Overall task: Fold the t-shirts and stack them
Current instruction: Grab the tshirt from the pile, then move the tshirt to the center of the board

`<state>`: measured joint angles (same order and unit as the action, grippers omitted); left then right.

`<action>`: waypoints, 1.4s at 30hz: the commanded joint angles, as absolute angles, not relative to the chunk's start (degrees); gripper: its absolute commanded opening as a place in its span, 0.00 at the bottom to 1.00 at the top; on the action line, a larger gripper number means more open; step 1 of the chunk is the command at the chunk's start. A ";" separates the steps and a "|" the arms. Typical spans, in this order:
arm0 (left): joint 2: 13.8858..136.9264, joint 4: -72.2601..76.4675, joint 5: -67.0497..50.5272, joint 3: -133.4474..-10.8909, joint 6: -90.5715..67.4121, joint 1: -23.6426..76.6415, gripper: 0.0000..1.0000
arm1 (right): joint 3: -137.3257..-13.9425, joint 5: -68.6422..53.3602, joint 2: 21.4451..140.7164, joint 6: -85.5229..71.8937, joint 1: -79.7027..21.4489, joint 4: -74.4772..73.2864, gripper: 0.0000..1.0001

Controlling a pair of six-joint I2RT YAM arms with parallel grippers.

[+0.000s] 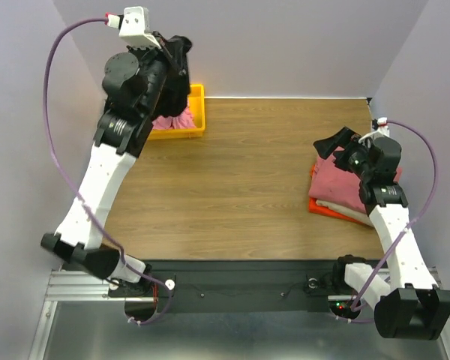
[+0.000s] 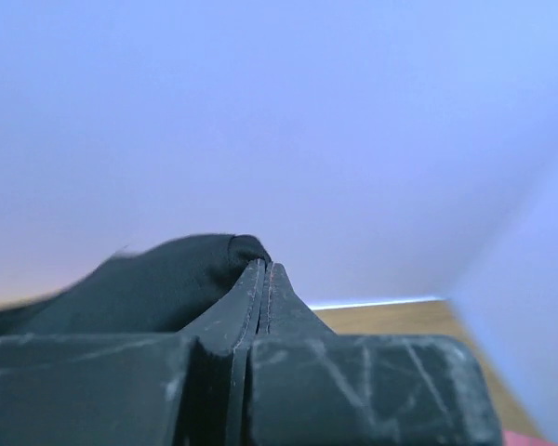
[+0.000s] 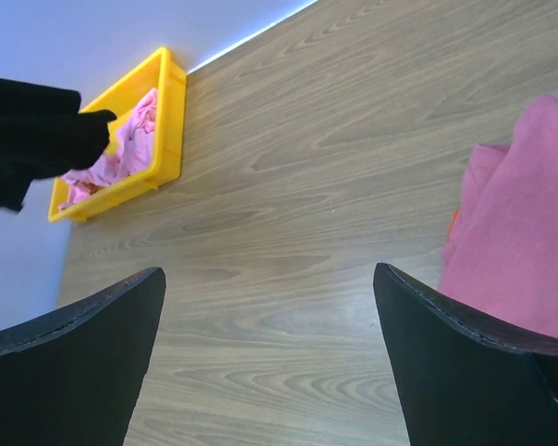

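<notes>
My left gripper (image 1: 181, 46) is raised high above the yellow bin (image 1: 198, 112) at the back left, shut on the black t-shirt (image 1: 176, 75), which hangs bunched below it. In the left wrist view the fingertips (image 2: 265, 279) are pressed together with black cloth (image 2: 158, 279) beside them. My right gripper (image 1: 336, 142) is open and empty above the stack at the right: a dusty rose-red t-shirt (image 1: 337, 180) on top of an orange one (image 1: 322, 208). A light pink t-shirt (image 3: 121, 153) lies in the bin (image 3: 172, 121).
The yellow bin stands against the back wall at the table's far left corner. The folded stack lies near the right edge. Bare wood (image 1: 240, 172) spans the space between them. Grey walls enclose the table on three sides.
</notes>
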<state>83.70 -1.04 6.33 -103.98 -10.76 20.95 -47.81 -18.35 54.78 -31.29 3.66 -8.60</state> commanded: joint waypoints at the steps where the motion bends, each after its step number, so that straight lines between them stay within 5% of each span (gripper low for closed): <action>1: 77.70 2.99 -2.00 -107.13 -7.82 27.50 0.00 | -46.85 -19.86 52.04 -30.93 3.25 -9.40 0.99; 10: 75.59 0.97 -6.06 -112.60 -8.61 38.58 0.00 | -44.57 -21.09 49.66 -31.73 3.25 -10.90 0.99; 20: 68.55 7.65 23.56 -73.76 -17.04 36.57 0.00 | -42.72 -17.93 50.45 -29.89 3.25 -16.25 0.99; 22: 72.76 4.51 18.92 -70.41 -22.21 31.05 0.11 | -42.71 -17.49 51.68 -29.62 3.16 -18.19 0.99; 23: 76.17 3.70 16.72 -69.53 -24.32 27.02 0.38 | -42.63 -17.06 52.72 -29.36 2.64 -19.41 1.00; 24: 77.85 2.82 15.13 -69.52 -25.30 25.68 0.54 | -42.54 -16.53 53.08 -29.36 2.03 -19.95 1.00; 27: 80.42 -2.89 14.23 -69.00 -27.24 23.29 0.76 | -41.67 -13.02 53.79 -29.70 -4.02 -21.18 1.00; 28: 79.46 -3.34 15.63 -67.78 -28.29 23.20 0.97 | -41.31 -9.96 54.22 -30.06 -9.00 -21.70 1.00; 38: 54.33 -0.97 8.80 -32.48 -44.80 24.34 0.99 | -37.88 8.69 67.46 -42.26 -45.58 -23.29 1.00; 42: 49.49 1.66 0.37 -25.86 -45.27 25.48 0.99 | -38.93 11.77 77.22 -47.35 -46.58 -22.41 1.00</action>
<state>50.57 -2.31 8.45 -30.41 -41.30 24.23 -37.89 3.44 70.37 -40.36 -46.04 -22.28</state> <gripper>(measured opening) 0.986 0.998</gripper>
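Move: The left gripper already holds the black t-shirt high up; the bare middle of the table, where it goes, is some 20 cm back, 12 cm right and 55 cm below. The yellow bin stands about 20 cm ahead, 12 cm left and 52 cm down from that hand. From the open right gripper the t-shirt hangs roughly 10 cm ahead, 37 cm left and 12 cm higher, the bare table middle 12 cm back, 26 cm left, 26 cm down, and the folded pile 4 cm back, 11 cm right, 24 cm down. Fling the black t-shirt out over the table: whip the left gripper back about 17 cm, up and a little right, then drive it forward and down some 45 cm, tipping the fingers down and opening them wide, and draw it back, still sinking. Lower the right gripper, kept open, then sweep it left, back and down to the cloth's right side. ##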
